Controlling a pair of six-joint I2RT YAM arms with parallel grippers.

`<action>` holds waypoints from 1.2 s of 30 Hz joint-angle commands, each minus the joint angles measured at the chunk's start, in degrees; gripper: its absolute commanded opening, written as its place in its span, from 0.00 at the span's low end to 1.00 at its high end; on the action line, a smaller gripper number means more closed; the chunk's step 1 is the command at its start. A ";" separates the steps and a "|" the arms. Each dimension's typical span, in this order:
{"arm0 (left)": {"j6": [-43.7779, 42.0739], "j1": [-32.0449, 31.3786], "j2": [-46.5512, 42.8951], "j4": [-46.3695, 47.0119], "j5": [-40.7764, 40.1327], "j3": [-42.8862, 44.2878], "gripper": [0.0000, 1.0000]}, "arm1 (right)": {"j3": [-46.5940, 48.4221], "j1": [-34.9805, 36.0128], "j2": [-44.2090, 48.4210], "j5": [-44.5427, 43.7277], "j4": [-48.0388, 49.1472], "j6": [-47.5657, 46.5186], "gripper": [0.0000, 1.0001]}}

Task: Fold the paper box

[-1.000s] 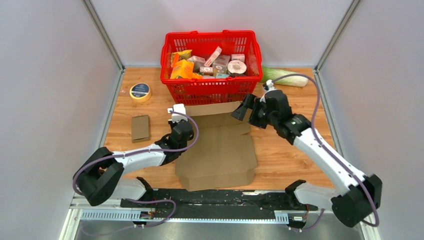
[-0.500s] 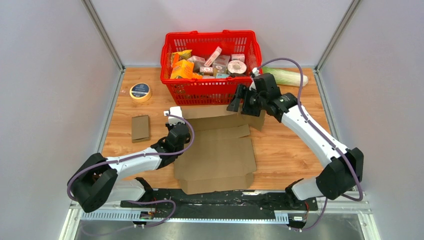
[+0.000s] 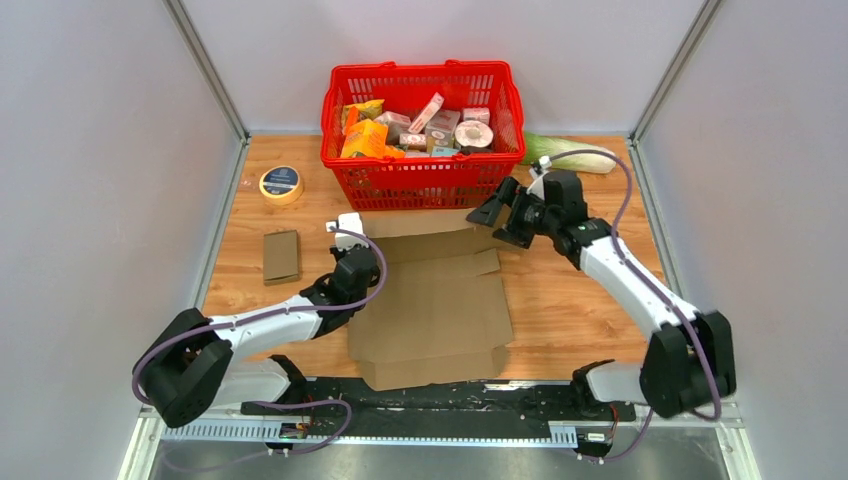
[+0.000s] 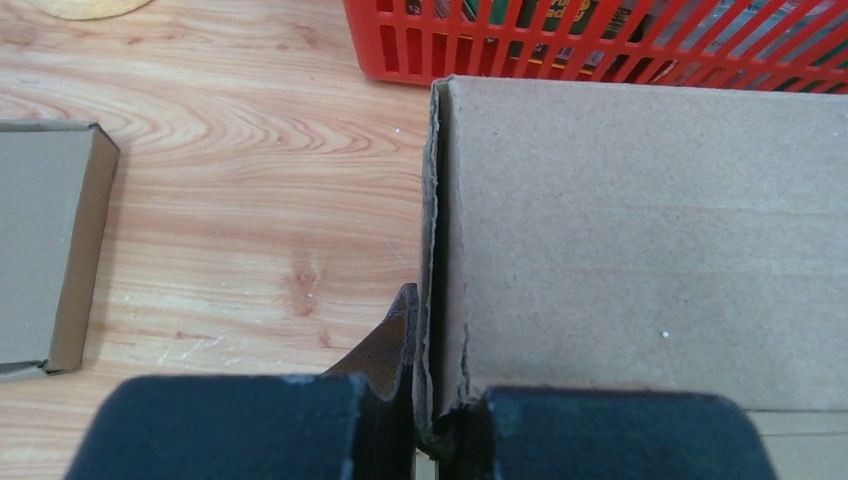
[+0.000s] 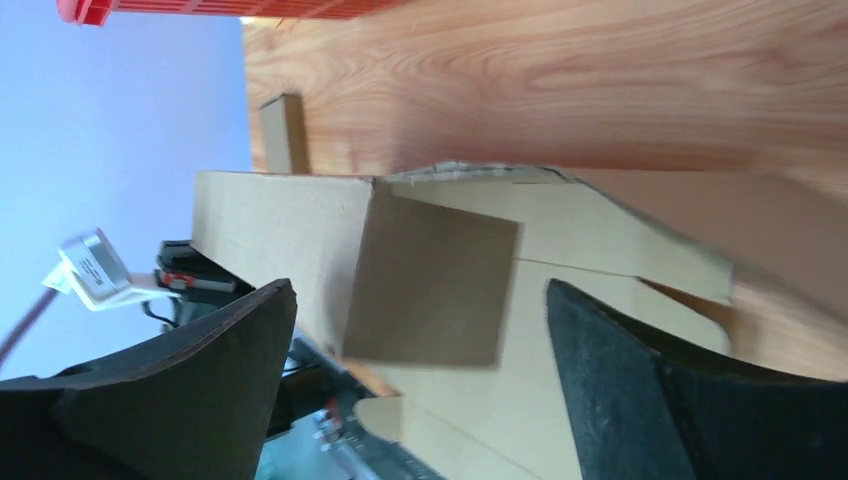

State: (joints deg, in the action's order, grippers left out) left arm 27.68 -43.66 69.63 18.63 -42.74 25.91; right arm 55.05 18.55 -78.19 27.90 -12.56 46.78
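The paper box [image 3: 432, 305] is a flat brown cardboard blank lying unfolded on the wooden table, its far strip close to the basket. My left gripper [image 3: 365, 258] is shut on the blank's left edge; in the left wrist view the cardboard [image 4: 640, 250] runs away from the pinching fingers [image 4: 530, 430]. My right gripper [image 3: 497, 213] hovers open over the far right corner. In the right wrist view a cardboard flap [image 5: 430, 280] shows between the spread fingertips [image 5: 230, 350], touching neither.
A red basket [image 3: 420, 175] full of groceries stands just behind the blank. A yellow tape roll [image 3: 281, 184] and a small flat brown box [image 3: 281, 256] lie at the left. A green vegetable [image 3: 575, 155] lies at the back right.
The right gripper swung toward the basket, lifting the far right flap, then drew back right, still open. The blank shifted slightly toward the near edge. The left grip stayed shut.
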 commanded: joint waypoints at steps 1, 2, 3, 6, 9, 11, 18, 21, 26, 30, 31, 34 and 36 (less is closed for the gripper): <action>2.56 -0.02 0.34 -5.54 2.84 -0.60 0.00 | -0.36 2.01 13.13 -18.26 -13.79 -17.41 1.00; 2.47 -0.11 0.34 -5.71 2.75 -0.60 0.00 | -5.69 2.02 17.59 -19.45 -13.11 -18.21 1.00; 2.29 -0.02 0.42 -5.80 2.75 -0.51 0.00 | -8.26 2.02 19.12 -20.07 -11.80 -17.87 1.00; 1.94 -0.02 0.51 -6.41 2.58 -0.16 0.00 | -16.52 4.47 22.47 -25.15 -5.04 -16.73 0.85; 2.46 -0.02 0.34 -7.30 2.58 -0.25 0.00 | -19.09 10.09 19.77 -39.03 0.76 -18.30 0.37; 3.08 -0.02 0.34 -7.47 2.75 -0.25 0.00 | -19.19 13.70 16.60 -45.81 6.39 -21.03 0.03; 2.46 -0.02 0.87 -9.23 2.22 0.81 0.00 | -14.00 15.03 -0.89 -55.50 8.16 -21.82 0.00; 2.46 -0.02 0.60 -9.05 2.14 0.63 0.00 | -15.05 15.03 -4.07 -53.40 12.02 -21.82 0.00; 2.20 -0.02 1.21 -9.05 2.31 0.89 0.00 | -13.65 15.91 -8.81 -50.92 16.51 -20.95 0.00; 2.29 -0.02 1.56 -8.79 2.49 0.81 0.00 | -15.23 16.43 -10.66 -53.03 18.62 -20.42 0.00; 2.29 -0.02 1.65 -8.70 2.57 0.81 0.00 | -15.49 16.70 -10.75 -54.60 18.62 -19.81 0.00; 2.55 -0.02 1.83 -8.79 2.84 0.81 0.00 | -16.99 17.31 -10.58 -56.71 18.88 -19.28 0.00; 2.55 -0.02 1.83 -8.70 2.84 0.63 0.00 | -17.43 17.75 -10.14 -59.18 18.01 -18.75 0.00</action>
State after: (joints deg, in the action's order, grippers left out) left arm 28.23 -43.53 69.87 15.92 -42.52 27.27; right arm 39.42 35.11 -87.99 -26.37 5.15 26.17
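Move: The right hand, open and empty, hangs some 11 cm above the right end tab of the paper box's far wall, which lies about 4 cm to its right and barely 1 cm ahead. The far wall's middle is roughly 13 cm left and 1 cm ahead, the red basket 14 cm ahead and 11 cm left. From the left hand, already pinching the wall's left end, that tab lies about 29 cm right, level fore and aft, slightly lower. Back and to the right, about 5 cm each way, the right hand first swings clear with a small rise. It then drops to some 14 cm below its start and comes forward again about 7 cm to the box's far right corner, fingers shutting on nothing and wrist turning roughly 50 degrees until they point forward and down, close to the tab. The left hand keeps its pinch, holding still. ##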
